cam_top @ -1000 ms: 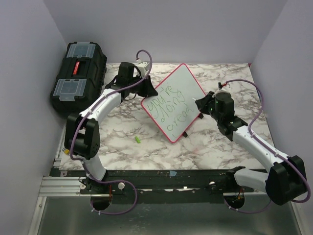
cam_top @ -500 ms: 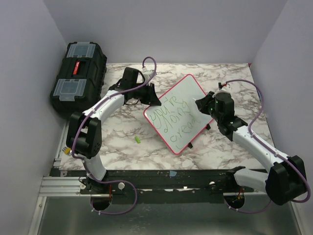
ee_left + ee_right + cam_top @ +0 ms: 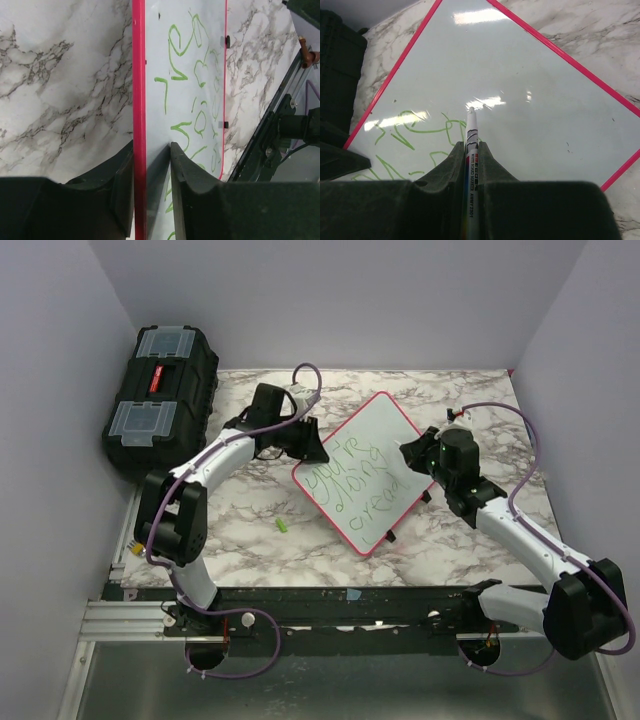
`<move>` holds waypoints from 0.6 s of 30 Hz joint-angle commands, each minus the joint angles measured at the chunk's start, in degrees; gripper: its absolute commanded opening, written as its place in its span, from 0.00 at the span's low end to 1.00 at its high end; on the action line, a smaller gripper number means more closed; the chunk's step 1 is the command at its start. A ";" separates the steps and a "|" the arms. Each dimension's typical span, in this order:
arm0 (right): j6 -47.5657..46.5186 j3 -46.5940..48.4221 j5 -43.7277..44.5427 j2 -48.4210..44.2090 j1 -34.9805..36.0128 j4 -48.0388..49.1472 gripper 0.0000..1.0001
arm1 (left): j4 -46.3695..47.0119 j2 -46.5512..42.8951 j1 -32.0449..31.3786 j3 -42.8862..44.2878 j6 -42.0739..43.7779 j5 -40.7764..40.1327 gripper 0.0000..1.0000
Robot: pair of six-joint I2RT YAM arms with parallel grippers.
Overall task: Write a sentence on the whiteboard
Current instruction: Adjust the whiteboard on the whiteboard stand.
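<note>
The whiteboard [image 3: 385,430], white with a red-pink frame, lies at an angle in the middle of the table. The sentence [image 3: 355,475] runs across it in green lettering, also seen as the sentence [image 3: 192,85] in the left wrist view. My left gripper [image 3: 308,445] straddles the board's left edge [image 3: 138,75]. Its jaws are slightly apart, with a dark gap between one finger [image 3: 182,170] and the board face. My right gripper [image 3: 471,145] is shut on a white marker [image 3: 471,155], whose tip hovers over the board [image 3: 530,75] near the lettering [image 3: 415,127].
A black toolbox [image 3: 160,395] with clear lid compartments stands at the back left. A small green cap [image 3: 282,526] lies on the marble table [image 3: 250,510] in front of the board. Purple walls close in the left, right and back sides.
The whiteboard and my left gripper shifted toward the front. The left jaws have loosened around the board's edge. The right gripper with the marker has barely moved.
</note>
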 commanded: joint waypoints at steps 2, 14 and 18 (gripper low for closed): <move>-0.56 -0.90 1.23 -1.35 0.24 -0.38 0.01 | -3.24 -1.48 -1.31 -2.88 0.54 -3.13 0.34; -0.65 -0.95 1.19 -1.55 0.26 -0.47 0.01 | 0.25 -8.73 0.00 -5.42 -4.30 -8.42 0.68; -0.66 -0.89 1.15 -1.76 0.22 -0.47 0.01 | 0.65 -12.87 1.18 -6.89 -5.27 -10.70 0.81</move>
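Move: The whiteboard's raised upper-left edge lies between the left fingers, already slackening; the board's middle is about 11 cm right, 4 cm back and 6 cm lower. The marker in the right hand is some 16 cm right of the left hand and 2 cm ahead; the green cap lies about 9 cm left, 16 cm back, 15 cm below. From the right hand, the board's middle is about 7 cm left, 4 cm back and 8 cm lower. The left hand opens wide, letting go of the whiteboard's edge, dipping back 2 cm, then lifting left 2–3 cm. ##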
